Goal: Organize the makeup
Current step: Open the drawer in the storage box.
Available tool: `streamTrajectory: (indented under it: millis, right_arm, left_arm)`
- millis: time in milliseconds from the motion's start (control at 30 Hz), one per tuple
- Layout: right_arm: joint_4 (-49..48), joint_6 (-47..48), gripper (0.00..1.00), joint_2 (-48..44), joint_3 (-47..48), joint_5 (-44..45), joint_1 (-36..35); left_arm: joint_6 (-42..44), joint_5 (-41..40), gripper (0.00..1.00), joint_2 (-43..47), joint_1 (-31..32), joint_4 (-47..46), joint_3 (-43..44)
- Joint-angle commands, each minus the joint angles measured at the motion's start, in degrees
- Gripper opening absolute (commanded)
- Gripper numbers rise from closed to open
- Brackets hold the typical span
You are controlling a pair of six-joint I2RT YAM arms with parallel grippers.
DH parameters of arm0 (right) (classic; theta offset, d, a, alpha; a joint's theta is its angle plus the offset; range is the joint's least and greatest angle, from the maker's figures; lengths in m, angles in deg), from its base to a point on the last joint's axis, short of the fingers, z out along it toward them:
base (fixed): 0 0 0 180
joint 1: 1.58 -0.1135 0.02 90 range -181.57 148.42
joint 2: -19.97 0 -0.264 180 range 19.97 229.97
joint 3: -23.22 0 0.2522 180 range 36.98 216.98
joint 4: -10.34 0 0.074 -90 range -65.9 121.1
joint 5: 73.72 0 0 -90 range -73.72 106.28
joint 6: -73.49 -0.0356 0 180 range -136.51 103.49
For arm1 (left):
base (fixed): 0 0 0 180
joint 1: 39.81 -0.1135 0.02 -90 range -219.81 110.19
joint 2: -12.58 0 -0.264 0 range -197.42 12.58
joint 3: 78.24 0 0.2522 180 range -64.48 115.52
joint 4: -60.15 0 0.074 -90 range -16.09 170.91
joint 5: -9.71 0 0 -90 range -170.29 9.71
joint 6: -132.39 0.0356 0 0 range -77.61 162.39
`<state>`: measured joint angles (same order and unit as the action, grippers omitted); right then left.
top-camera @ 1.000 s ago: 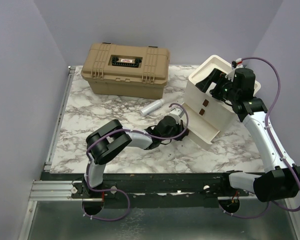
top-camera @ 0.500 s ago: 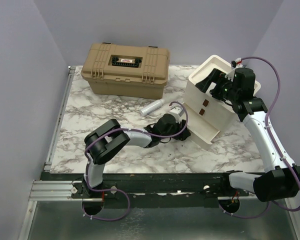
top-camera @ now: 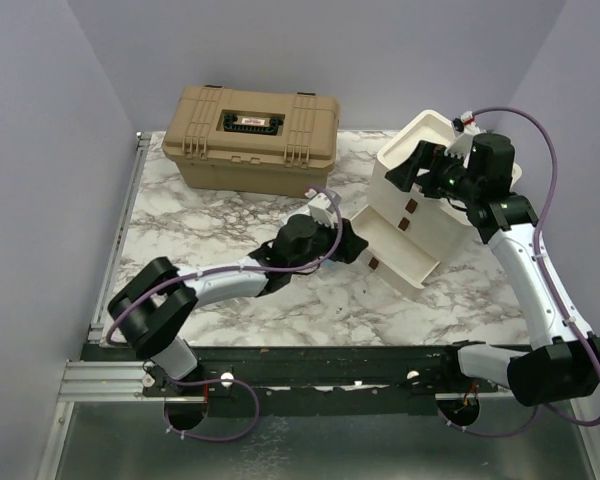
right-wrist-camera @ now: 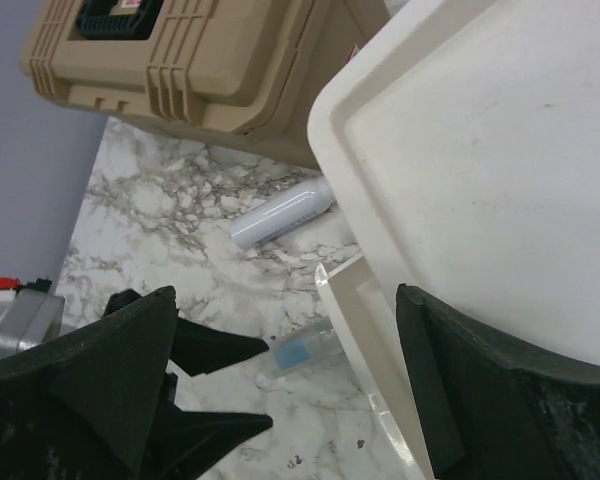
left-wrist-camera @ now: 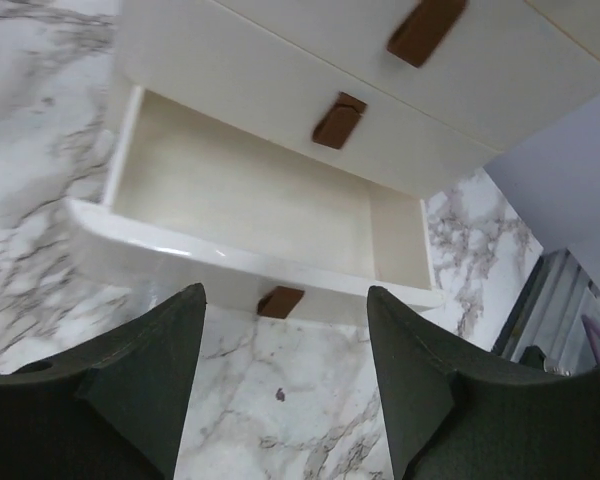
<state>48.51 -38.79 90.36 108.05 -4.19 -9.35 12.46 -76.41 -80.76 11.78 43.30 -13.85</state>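
Observation:
Two pieces of the makeup show in the right wrist view: a pale lavender tube point(right-wrist-camera: 280, 215) lying on the marble, and a small clear piece with a light-blue label point(right-wrist-camera: 305, 352) beside the drawer's corner. The white box point(top-camera: 435, 215) has its bottom drawer point(top-camera: 395, 250) pulled out; the left wrist view shows the drawer point(left-wrist-camera: 250, 195) empty, with its brown handle point(left-wrist-camera: 280, 301) facing me. My left gripper point(top-camera: 352, 243) point(left-wrist-camera: 285, 390) is open just in front of that handle, holding nothing. My right gripper point(top-camera: 415, 165) point(right-wrist-camera: 290, 390) hangs open over the box's top left edge.
A big tan latched case point(top-camera: 250, 135) point(right-wrist-camera: 200, 60) stands at the back left of the marble table point(top-camera: 180, 220). The left arm stretches low across the table's middle. Lavender walls close in the sides, and a metal rail runs along the left edge.
My left gripper has gone from shut to open, let go of the drawer handle and drawn back to the left. The bottom drawer now stands pulled out. The right arm has barely moved.

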Motion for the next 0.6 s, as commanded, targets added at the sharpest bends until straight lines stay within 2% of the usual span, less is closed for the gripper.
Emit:
streamTrajectory:
  millis: [0, 100, 200, 300, 400, 467, 567]
  right_arm:
    - [0.6, 1.1, 0.96, -3.9, 1.9, -5.3, -0.3]
    - [0.2, 1.9, 0.96, -5.0, 2.2, -6.8, -0.3]
    - [0.9, 2.6, 0.96, -5.1, 3.3, -8.5, -0.3]
    - [2.8, 3.0, 0.96, -4.2, 4.3, -10.1, -0.3]
    - [4.6, 3.1, 0.96, -4.2, 4.4, -11.0, -0.3]
    - [3.7, 2.8, 0.97, -5.1, 3.2, -11.1, -0.3]
    - [3.6, 2.7, 0.98, -5.6, 2.8, -10.5, -0.3]
  left_arm:
    - [-0.4, -11.6, 0.71, 8.8, -2.7, 0.5, -6.4]
    - [0.6, -15.3, 0.83, 12.0, -4.9, 2.9, -8.1]
    - [2.8, -16.4, 0.88, 12.1, -7.9, 9.0, -7.2]
    - [7.2, -17.7, 0.89, 9.3, -10.8, 17.7, -4.5]
    - [13.6, -17.4, 0.89, 7.4, -12.3, 21.0, -2.7]
    - [15.5, -17.3, 0.90, 6.8, -13.5, 20.9, -2.7]
    - [18.0, -12.6, 0.92, 4.4, -16.0, 19.1, -2.2]
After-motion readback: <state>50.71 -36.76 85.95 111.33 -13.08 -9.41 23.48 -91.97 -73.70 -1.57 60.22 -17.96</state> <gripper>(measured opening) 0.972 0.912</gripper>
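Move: The white bottle lies on the table about 14 cm to the left of the left hand, 12 cm ahead and 13 cm below. The clear bottle is nearer, some 5 cm left, 1 cm back and 13 cm down. The open lower drawer has its middle about 12 cm right, 1 cm ahead and 10 cm below. From the right hand, the white bottle is roughly 26 cm left, 3 cm ahead and 26 cm below. Left hand, opening wider, sweeps about 15 cm left and forward towards the white bottle; right rises 5 cm. ##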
